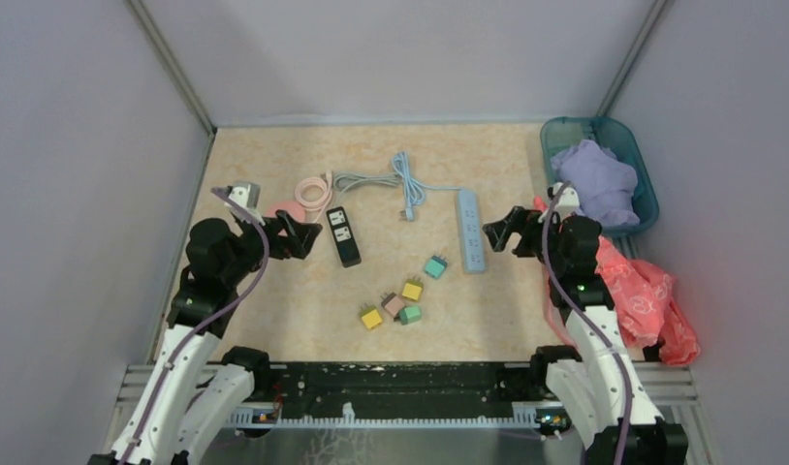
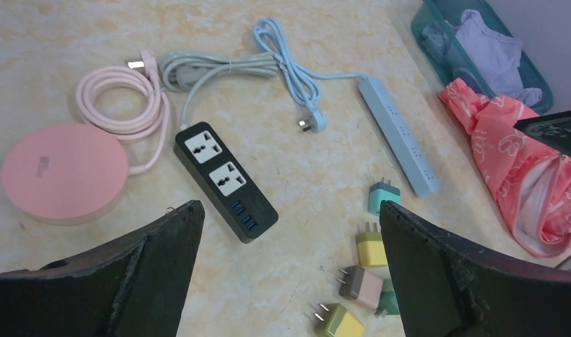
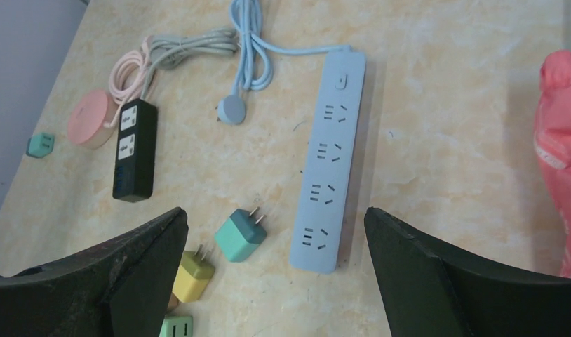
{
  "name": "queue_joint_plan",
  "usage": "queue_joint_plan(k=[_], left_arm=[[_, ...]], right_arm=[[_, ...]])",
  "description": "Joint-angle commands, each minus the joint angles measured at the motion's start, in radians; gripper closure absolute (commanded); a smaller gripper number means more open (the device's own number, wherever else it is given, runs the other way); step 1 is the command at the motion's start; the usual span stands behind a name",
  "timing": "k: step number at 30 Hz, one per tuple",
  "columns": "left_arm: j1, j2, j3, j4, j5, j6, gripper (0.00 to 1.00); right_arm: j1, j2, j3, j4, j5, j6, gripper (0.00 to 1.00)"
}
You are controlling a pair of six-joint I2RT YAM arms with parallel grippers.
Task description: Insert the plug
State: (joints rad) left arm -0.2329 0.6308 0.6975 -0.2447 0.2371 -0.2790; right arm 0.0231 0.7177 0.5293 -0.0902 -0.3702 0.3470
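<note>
Several small two-pin plugs lie loose mid-table: a teal plug (image 1: 435,266) (image 3: 240,235), a yellow plug (image 1: 412,290) (image 2: 371,247), a pink-brown plug (image 1: 394,304), a green one (image 1: 409,315) and an olive-yellow one (image 1: 371,317). A black power strip (image 1: 343,235) (image 2: 225,180) lies left of centre, and a light blue power strip (image 1: 471,231) (image 3: 327,161) right of centre. My left gripper (image 1: 299,235) (image 2: 290,207) hovers open beside the black strip, holding nothing. My right gripper (image 1: 502,231) (image 3: 274,210) hovers open, empty, just right of the blue strip.
A pink round hub (image 2: 62,170) with a coiled pink cord sits far left, and another teal plug (image 3: 40,144) lies beside it. Grey and blue cords (image 1: 391,179) lie at the back. A teal basket (image 1: 646,199) with purple cloth and a red bag (image 1: 647,300) occupy the right side.
</note>
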Motion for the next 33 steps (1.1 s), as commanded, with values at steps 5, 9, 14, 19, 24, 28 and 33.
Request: queue_joint_plan(k=[5,9,14,19,24,28,33], left_arm=[[0.001,0.148,-0.029,-0.006,0.155,-0.116,0.00],[-0.030,0.184,-0.067,0.034,0.156,-0.161,0.00],[-0.068,0.238,-0.084,0.055,0.144,-0.188,0.00],[-0.109,0.286,-0.107,0.088,0.125,-0.210,0.02],[-0.175,0.336,-0.123,0.113,0.082,-0.224,0.03],[-0.236,0.369,-0.119,0.114,0.016,-0.219,0.03],[-0.297,0.411,-0.108,0.107,-0.047,-0.210,0.03]], right_arm=[[0.097,0.219,-0.039,0.129,0.037,0.027,0.06],[0.122,0.318,-0.045,0.173,0.083,0.025,0.10],[0.144,0.429,-0.033,0.213,0.104,0.025,0.15],[0.169,0.513,-0.010,0.232,0.132,0.017,0.22],[0.202,0.588,0.016,0.232,0.177,0.000,0.29],[0.242,0.630,0.042,0.203,0.212,-0.022,0.37],[0.303,0.629,0.060,0.145,0.300,-0.049,0.51]])
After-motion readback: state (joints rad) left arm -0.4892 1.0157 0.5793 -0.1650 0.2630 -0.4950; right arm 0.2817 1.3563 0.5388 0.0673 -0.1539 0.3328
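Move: The light-blue power strip's middle lies about 9 cm ahead of the right hand, 6 cm left and 17 cm below; the teal plug sits at table height, some 14 cm left and 1 cm back. From the left hand, the brown-pink plug lies roughly 17 cm right, 8 cm back and 23 cm down; the near yellow plug is 12 cm right and 11 cm back, the black power strip 5 cm right and 11 cm ahead. The right hand sinks about 16 cm and edges left onto the near part of the light-blue strip, tipping its fingers down and closing them from wide to about half open, one on either side of the strip, though a touch can't be made out. The left hand, fingers still wide open, also drops, about 14 cm, while working right and slightly back towards the group of plugs, tipping down some 30 degrees and turning a little clockwise. ##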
